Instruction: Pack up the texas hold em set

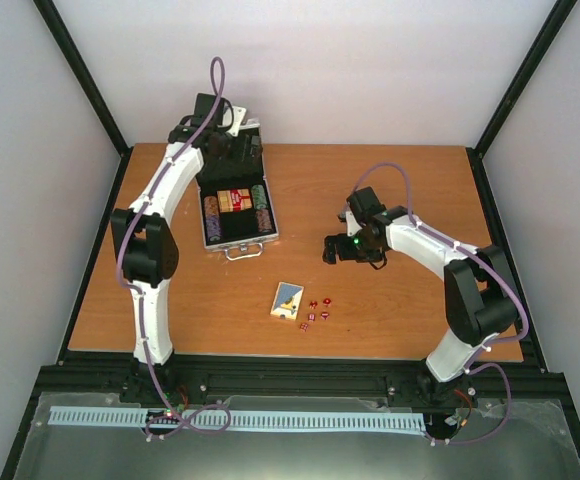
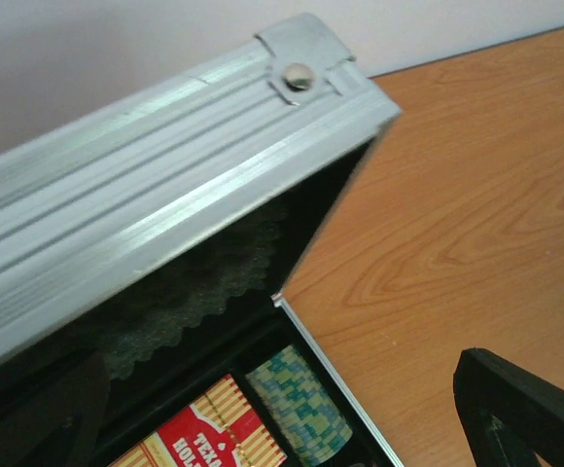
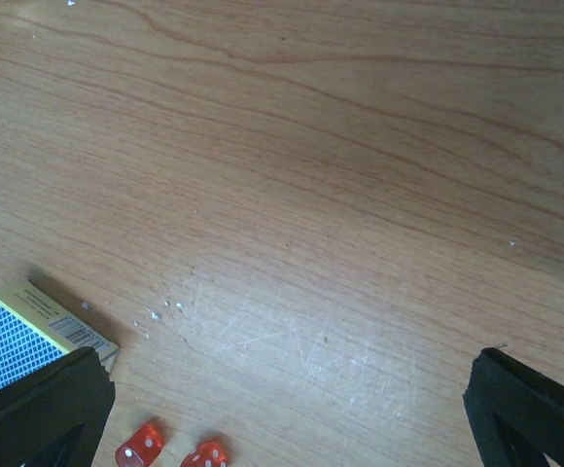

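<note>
The silver briefcase (image 1: 238, 232) lies open at the back left, its lid (image 1: 232, 150) tilted up. Inside are a red card deck (image 1: 234, 199) and chip stacks along the left (image 1: 211, 218) and right (image 1: 260, 207) sides. My left gripper (image 1: 228, 140) is open at the lid. The left wrist view shows the lid's ribbed edge (image 2: 165, 195), the red deck (image 2: 204, 433) and a green chip stack (image 2: 301, 404). My right gripper (image 1: 334, 250) is open and empty above the bare table. The blue-yellow deck (image 1: 288, 300) and several red dice (image 1: 316, 309) lie on the table; the right wrist view shows the deck (image 3: 19, 336) and two of the dice (image 3: 141, 446).
The wooden table (image 1: 390, 190) is ringed by a black frame and white walls. The briefcase handle (image 1: 242, 252) faces the near side. In the right wrist view my fingers (image 3: 535, 404) straddle bare wood (image 3: 311, 243).
</note>
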Tool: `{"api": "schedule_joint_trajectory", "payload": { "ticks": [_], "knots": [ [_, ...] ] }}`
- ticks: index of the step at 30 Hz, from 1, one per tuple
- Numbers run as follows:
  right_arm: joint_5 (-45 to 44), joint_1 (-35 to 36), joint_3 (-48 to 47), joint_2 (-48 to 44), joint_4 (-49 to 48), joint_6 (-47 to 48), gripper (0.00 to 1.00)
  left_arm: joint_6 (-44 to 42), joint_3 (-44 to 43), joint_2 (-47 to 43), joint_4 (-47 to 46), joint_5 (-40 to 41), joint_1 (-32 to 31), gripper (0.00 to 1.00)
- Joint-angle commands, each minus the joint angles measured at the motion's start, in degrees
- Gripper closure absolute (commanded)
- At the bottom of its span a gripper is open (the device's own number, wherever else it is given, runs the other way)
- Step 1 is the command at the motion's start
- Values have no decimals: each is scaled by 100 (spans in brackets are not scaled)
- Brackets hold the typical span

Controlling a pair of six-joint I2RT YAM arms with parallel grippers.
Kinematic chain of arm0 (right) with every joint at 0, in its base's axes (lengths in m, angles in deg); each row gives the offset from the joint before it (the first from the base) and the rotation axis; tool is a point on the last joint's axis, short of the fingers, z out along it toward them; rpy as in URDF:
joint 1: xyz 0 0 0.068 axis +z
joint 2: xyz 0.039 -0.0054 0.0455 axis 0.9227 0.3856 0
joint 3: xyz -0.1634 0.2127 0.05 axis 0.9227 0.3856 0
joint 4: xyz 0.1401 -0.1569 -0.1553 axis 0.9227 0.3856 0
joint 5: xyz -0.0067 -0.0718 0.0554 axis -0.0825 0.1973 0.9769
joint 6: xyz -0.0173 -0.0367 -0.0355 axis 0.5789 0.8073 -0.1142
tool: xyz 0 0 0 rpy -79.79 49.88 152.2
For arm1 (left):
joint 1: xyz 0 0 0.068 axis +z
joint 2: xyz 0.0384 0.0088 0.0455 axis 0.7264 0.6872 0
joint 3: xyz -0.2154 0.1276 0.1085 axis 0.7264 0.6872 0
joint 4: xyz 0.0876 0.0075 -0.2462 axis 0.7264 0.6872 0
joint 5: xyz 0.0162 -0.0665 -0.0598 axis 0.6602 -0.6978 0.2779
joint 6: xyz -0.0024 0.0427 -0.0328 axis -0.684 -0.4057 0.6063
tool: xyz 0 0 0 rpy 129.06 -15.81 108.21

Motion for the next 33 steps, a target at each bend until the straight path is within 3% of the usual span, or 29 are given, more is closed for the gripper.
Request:
{"api": "schedule_joint_trajectory", "payload": {
  "ticks": [1, 9, 17, 22, 33],
  "knots": [
    [64, -21, 70, -182, -83, 42, 0, -373, 91, -172, -159, -689, 64, 0],
    [139, -24, 141, -203, -149, 17, 0, -761, 754, -656, -237, -1256, 65, 0],
    [382, -25, -431, -56, -248, 167, 0, -964, 1247, -1076, -167, -1085, 100, 0],
    [628, -25, -1164, 460, -349, 89, 0, -1070, 1615, -1286, -202, -866, 170, 0],
    [1386, -17, -3711, 2391, -643, -174, 1, -1292, 1776, -1598, -124, -477, 266, 0]
  ]
}}
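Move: The open case's lid stands close to the left hand: its middle is about 2 cm ahead, 3 cm left and 10 cm below. The Hold'em pack lies 10 cm back and straight below, the green chips 8 cm back and 9 cm right, both some 20 cm down. From the right hand the case tray is 11 cm ahead, 31 cm left and 6 cm down; the loose card pack is 12 cm back, 17 cm left. Off the lid and back over the tray, the open left hand draws about 6 cm towards the base, dipping and swinging right before drifting left again, with a slight clockwise turn. The right hand waits, then speeds up towards the case, some 12 cm forward, 9 cm left and 7 cm up, its open fingertips swinging out forward and left. ##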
